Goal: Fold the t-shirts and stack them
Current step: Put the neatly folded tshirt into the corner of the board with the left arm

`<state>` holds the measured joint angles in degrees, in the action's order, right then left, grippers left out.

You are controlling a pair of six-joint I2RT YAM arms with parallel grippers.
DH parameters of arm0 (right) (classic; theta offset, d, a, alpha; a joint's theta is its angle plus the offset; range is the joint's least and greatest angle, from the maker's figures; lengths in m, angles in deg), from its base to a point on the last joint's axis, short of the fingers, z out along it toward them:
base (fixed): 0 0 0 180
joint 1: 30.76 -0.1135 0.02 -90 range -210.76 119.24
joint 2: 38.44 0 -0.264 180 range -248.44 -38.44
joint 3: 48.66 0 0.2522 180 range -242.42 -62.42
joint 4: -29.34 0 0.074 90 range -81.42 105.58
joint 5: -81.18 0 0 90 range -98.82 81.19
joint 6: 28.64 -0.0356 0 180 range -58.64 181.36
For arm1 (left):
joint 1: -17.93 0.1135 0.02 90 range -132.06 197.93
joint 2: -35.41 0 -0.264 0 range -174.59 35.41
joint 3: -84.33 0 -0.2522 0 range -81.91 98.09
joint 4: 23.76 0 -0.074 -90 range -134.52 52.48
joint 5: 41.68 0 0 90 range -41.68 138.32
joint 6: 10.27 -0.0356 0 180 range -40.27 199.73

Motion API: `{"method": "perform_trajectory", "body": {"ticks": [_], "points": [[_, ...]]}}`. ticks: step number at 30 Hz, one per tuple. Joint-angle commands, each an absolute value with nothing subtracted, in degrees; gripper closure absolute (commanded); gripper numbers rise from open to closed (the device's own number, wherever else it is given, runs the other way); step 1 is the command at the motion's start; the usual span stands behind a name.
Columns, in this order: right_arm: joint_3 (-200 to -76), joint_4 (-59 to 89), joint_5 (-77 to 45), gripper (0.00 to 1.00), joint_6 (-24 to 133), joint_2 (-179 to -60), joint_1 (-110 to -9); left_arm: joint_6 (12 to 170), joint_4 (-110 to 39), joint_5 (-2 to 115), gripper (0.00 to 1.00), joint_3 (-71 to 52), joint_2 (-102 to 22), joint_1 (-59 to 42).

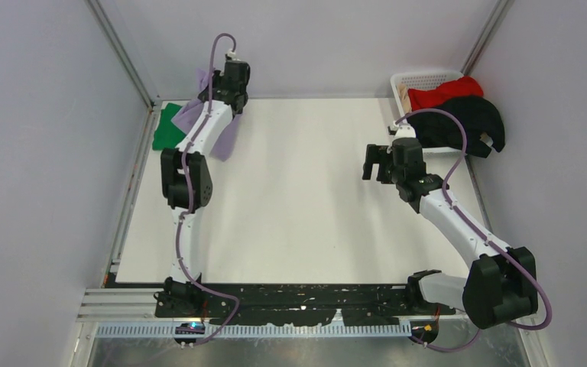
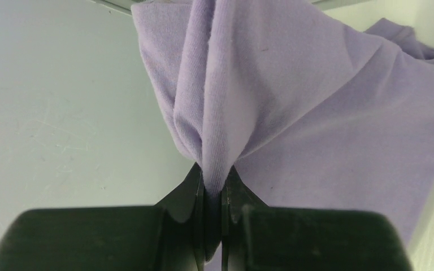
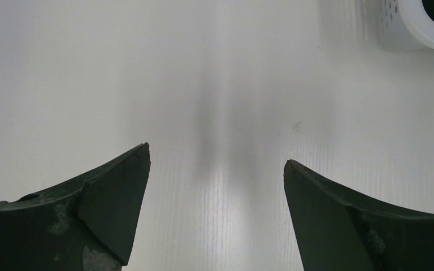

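A light lavender t-shirt (image 2: 294, 101) hangs bunched at the far left of the table, with a pinched fold of it between the fingers of my left gripper (image 2: 215, 175), which is shut on it. In the top view the lavender t-shirt (image 1: 225, 138) drapes around the raised left gripper (image 1: 222, 90). A green t-shirt (image 1: 167, 128) lies flat just left of it. A red t-shirt (image 1: 447, 92) and a black t-shirt (image 1: 466, 122) sit in and over the basket. My right gripper (image 1: 372, 162) hovers over bare table, open and holding nothing (image 3: 216, 164).
A white lattice basket (image 1: 420, 79) stands at the far right corner, and its rim (image 3: 398, 28) shows in the right wrist view. Grey walls with metal rails enclose the white table (image 1: 298, 214) on the left, back and right.
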<state>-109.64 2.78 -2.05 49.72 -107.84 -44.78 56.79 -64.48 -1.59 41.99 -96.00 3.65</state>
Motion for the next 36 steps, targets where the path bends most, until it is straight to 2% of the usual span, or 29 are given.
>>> {"method": "perform_trajectory", "body": {"ticks": [1, 19, 27, 34, 35, 36], "points": [[-110.85, 5.19, -0.54, 0.05, 49.99, -108.23, -44.45, 56.36, -60.98, -1.91, 1.0, 46.58, -90.35, 3.92], [-110.17, 6.09, -1.81, 0.05, 49.85, -107.86, -44.47, 59.69, -64.57, 2.01, 1.0, 47.48, -89.58, 6.46], [-110.12, 6.0, -0.58, 0.05, 50.31, -108.45, -44.45, 60.42, -63.69, 10.31, 1.0, 46.65, -94.31, 11.35], [-111.32, 5.7, -1.64, 0.05, 50.81, -110.44, -44.46, 58.63, -62.02, 9.69, 1.0, 52.35, -102.6, 14.56], [-111.45, 5.73, -1.58, 0.05, 50.81, -110.6, -44.46, 58.68, -60.79, 9.99, 0.99, 52.67, -103.26, 14.93], [-111.55, 5.73, -1.69, 0.05, 50.81, -111.1, -44.43, 58.81, -58.61, 9.9, 0.89, 52.76, -103.94, 15.35]]}}
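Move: Just under and slightly left of the left hand, which still pinches the hanging purple t-shirt, lies the folded green one: its middle is about 5 cm left, 2 cm back and some 19 cm below. The board's far-left corner is about 9 cm ahead and 16 cm left of that hand, 20 cm down. From the idle right hand the green t-shirt lies roughly 56 cm left, 21 cm ahead and 14 cm lower. Lifting the pinched purple t-shirt about 4 cm first, the left hand then swings some 8 cm left towards the board's far-left corner, sinking faster and faster to end about 3 cm lower than it began and edging 3 cm forward. The wrist rolls slightly, left side down, and the fingers keep their hold. ##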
